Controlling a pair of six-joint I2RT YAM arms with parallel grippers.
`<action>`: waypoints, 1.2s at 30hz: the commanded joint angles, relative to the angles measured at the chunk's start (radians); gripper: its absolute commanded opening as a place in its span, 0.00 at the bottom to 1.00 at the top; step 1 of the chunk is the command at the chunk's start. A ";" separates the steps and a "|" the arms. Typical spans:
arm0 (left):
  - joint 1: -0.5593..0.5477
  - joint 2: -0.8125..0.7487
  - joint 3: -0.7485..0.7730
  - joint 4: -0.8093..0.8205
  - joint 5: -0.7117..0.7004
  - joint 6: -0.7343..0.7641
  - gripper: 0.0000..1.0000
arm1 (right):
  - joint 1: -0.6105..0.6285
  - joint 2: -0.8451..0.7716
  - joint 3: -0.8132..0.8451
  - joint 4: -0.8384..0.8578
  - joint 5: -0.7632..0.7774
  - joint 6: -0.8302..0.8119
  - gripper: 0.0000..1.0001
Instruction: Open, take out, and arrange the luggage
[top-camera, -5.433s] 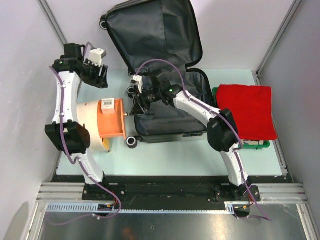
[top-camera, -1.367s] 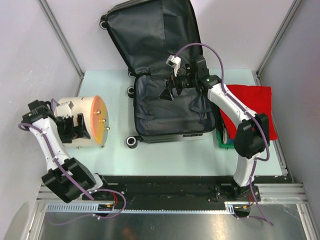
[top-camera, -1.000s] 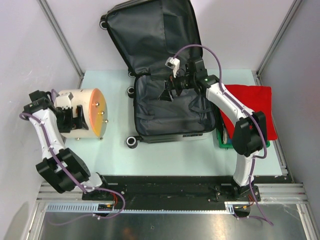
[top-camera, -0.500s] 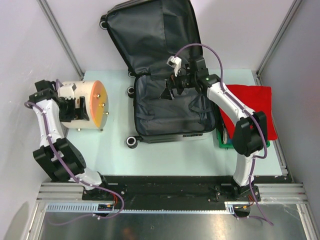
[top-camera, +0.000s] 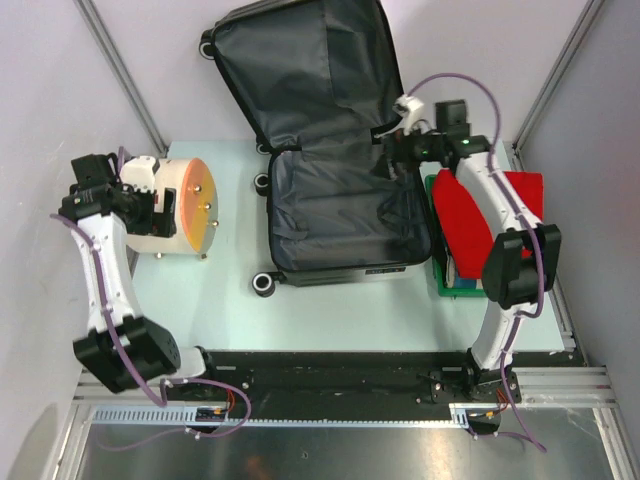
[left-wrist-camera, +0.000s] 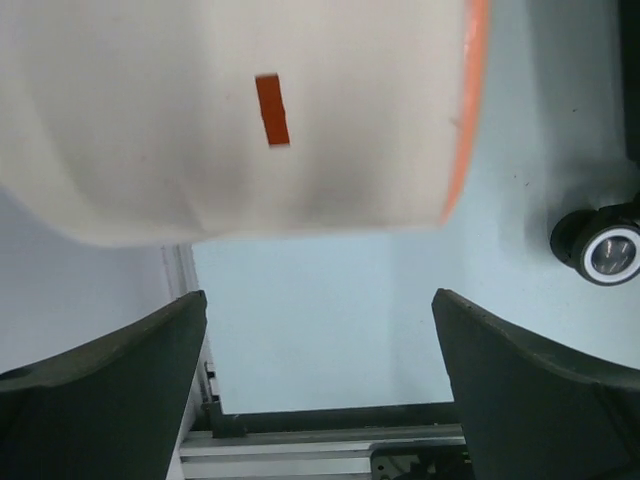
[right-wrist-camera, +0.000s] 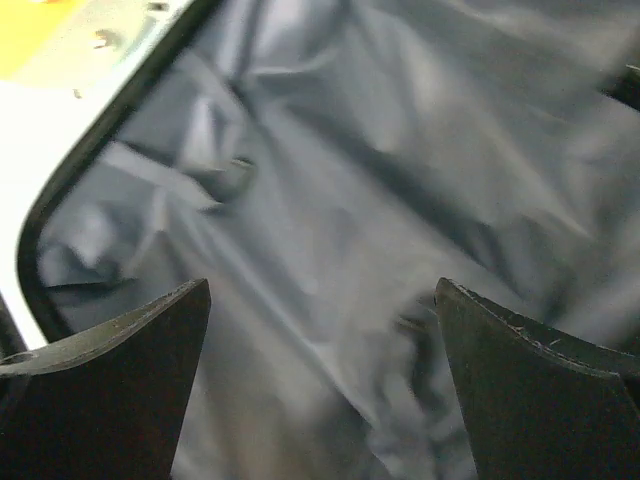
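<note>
The luggage (top-camera: 340, 215) lies open mid-table, its lid (top-camera: 310, 70) leaning back against the wall and dark grey lining (right-wrist-camera: 330, 150) showing in both halves. My right gripper (top-camera: 392, 155) hovers at the rear right corner of the lower half, open (right-wrist-camera: 322, 290) over the wrinkled lining with nothing between its fingers. At the far left, my left gripper (top-camera: 150, 208) hovers above the near side of a beige cylinder (top-camera: 185, 210) with an orange face. It stands open (left-wrist-camera: 320, 300), only bare table between its fingers, and the cylinder (left-wrist-camera: 250, 110) lies beyond the fingertips.
A green bin (top-camera: 440, 285) holding a red cloth (top-camera: 465, 215) stands right of the luggage, under the right arm. A black luggage wheel (left-wrist-camera: 608, 252) shows near the left gripper. Frame posts and walls close in both sides.
The right gripper swung from over the middle of the luggage to its rear right corner. The left arm moved the cylinder from the near left toward the back.
</note>
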 joint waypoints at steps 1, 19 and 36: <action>-0.008 -0.161 -0.020 0.006 0.012 0.057 1.00 | -0.130 -0.095 0.051 -0.106 0.122 -0.080 1.00; -0.228 -0.241 0.038 -0.049 0.102 -0.015 1.00 | -0.184 -0.136 0.163 -0.318 0.404 -0.315 0.97; -0.275 -0.196 0.058 -0.048 0.188 -0.064 1.00 | -0.026 -0.678 -0.566 -0.591 0.508 -0.539 0.57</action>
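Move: The right hand hangs empty over the right part of the open suitcase, with the green bin of red cloth centred about 26 cm to its right, 10 cm back and 16 cm lower. The suitcase tray's middle is some 12 cm to that hand's left and 6 cm back. From the open left hand, the drum-shaped cabinet's middle is about 8 cm ahead, 2 cm left and 9 cm lower; the suitcase tray lies roughly 50 cm right and 12 cm ahead. The right hand sweeps about 18 cm to its right and slightly forward, then draws back some 23 cm towards its base beside the bin's left side, swinging a little left again, tipping its fingers about 35 degrees more steeply down and part-closing them on nothing as it comes over the bin's near-left corner. The left hand rises about 5 cm away from the cabinet, easing back slightly, then travels some 11 cm right towards the suitcase side with fingers still wide open, turning clockwise. ##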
